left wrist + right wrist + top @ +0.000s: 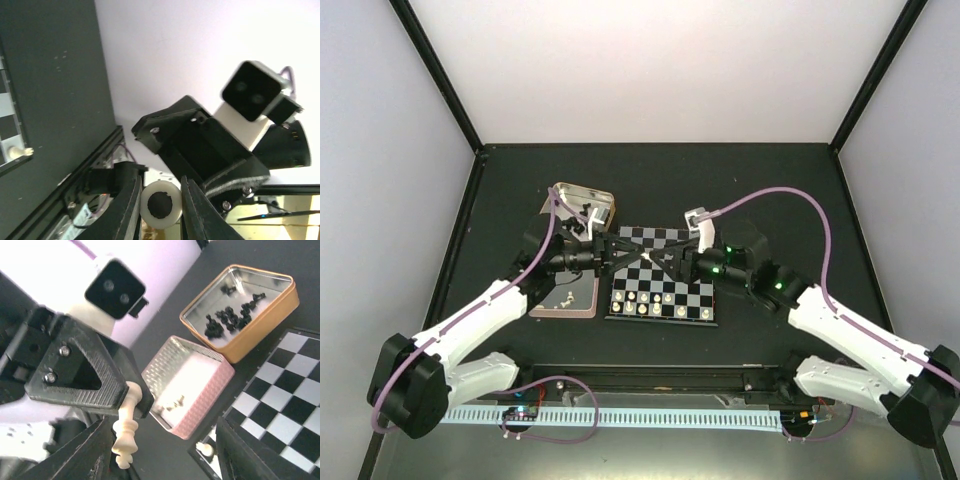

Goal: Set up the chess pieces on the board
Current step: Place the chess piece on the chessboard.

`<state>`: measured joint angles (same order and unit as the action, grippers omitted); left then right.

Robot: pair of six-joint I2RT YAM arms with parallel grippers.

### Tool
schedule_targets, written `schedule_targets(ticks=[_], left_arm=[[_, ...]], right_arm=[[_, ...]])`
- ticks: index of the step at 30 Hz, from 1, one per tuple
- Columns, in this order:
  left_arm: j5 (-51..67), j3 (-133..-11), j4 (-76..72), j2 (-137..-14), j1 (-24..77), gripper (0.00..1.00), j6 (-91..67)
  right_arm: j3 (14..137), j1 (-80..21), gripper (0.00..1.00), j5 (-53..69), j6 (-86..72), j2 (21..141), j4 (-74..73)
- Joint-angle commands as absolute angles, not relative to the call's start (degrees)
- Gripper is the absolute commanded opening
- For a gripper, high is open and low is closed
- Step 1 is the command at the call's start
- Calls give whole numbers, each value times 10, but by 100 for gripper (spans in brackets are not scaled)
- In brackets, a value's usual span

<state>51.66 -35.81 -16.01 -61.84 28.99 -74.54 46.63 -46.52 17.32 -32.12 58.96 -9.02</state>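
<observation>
The board [660, 285] lies mid-table with several cream-white chess pieces [650, 300] on its near rows. Both grippers meet just above it. My left gripper [625, 252] is shut on a cream-white chess piece [148, 202], whose round base with its dark pad faces the left wrist camera. In the right wrist view that piece [125, 432] hangs from the left gripper's fingers [95, 385], pinched at its base. My right gripper [165, 455] stands open around it, its jaws wide apart and touching nothing. One white piece [205, 449] stands on the board's [280, 405] edge.
A pink tin [200, 390] left of the board holds a few small light pieces. Behind it a gold tin [245, 305] holds several black pieces. Both tins [565, 295] [582, 205] sit under the left arm. A dark rail runs along the near table edge.
</observation>
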Motion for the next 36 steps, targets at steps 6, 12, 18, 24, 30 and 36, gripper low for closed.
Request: schedule_targets(ticks=[6,12,18,24,30,36], left_arm=[[503,-361,-321,-622,293,11,-887],[492,-361,-337,-628,293,11,-908],[483,-353,-342,-631,293,11,-917],[481,-348,-338,-629,293,11,-918],[470,-352,-244,-607,293,38,-858],[371,-373,34,-557,276,63,-667]], right_arm=[[421,-449,55,214,-629,572,120],[427,-446,42,241,-677,589,146],[434,-446,35,262,-684,596,138],[441,-446,20,264,-674,600,116],[463,-446,6,226,-609,589,18],[505,-446,4,163,-444,593,-189]])
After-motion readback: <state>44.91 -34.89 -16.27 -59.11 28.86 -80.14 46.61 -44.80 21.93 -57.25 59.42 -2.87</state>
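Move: The chess piece is already in my left hand, held by its base, its middle about 2 cm right of the left hand point. From my open right hand it lies some 3 cm to the left, 1 cm back and 1 cm lower. The chessboard's middle is about 24 cm below the right hand and 2 cm back; the pieces already set up stand 9 cm back, 3 cm left and 23 cm down. The light piece tray is 19 cm left, 4 cm back, 24 cm down. I lift both hands about 4 to 5 cm, my left bringing the piece along with its fingertips tilting up some 10 degrees, while my right swings its fingertips up towards level, rolls and edges left to the piece. My right fingers close on the head end; then my left opens off the base and sinks about 3 cm, easing left, as my right comes down 2 cm with its tips dipping again. ##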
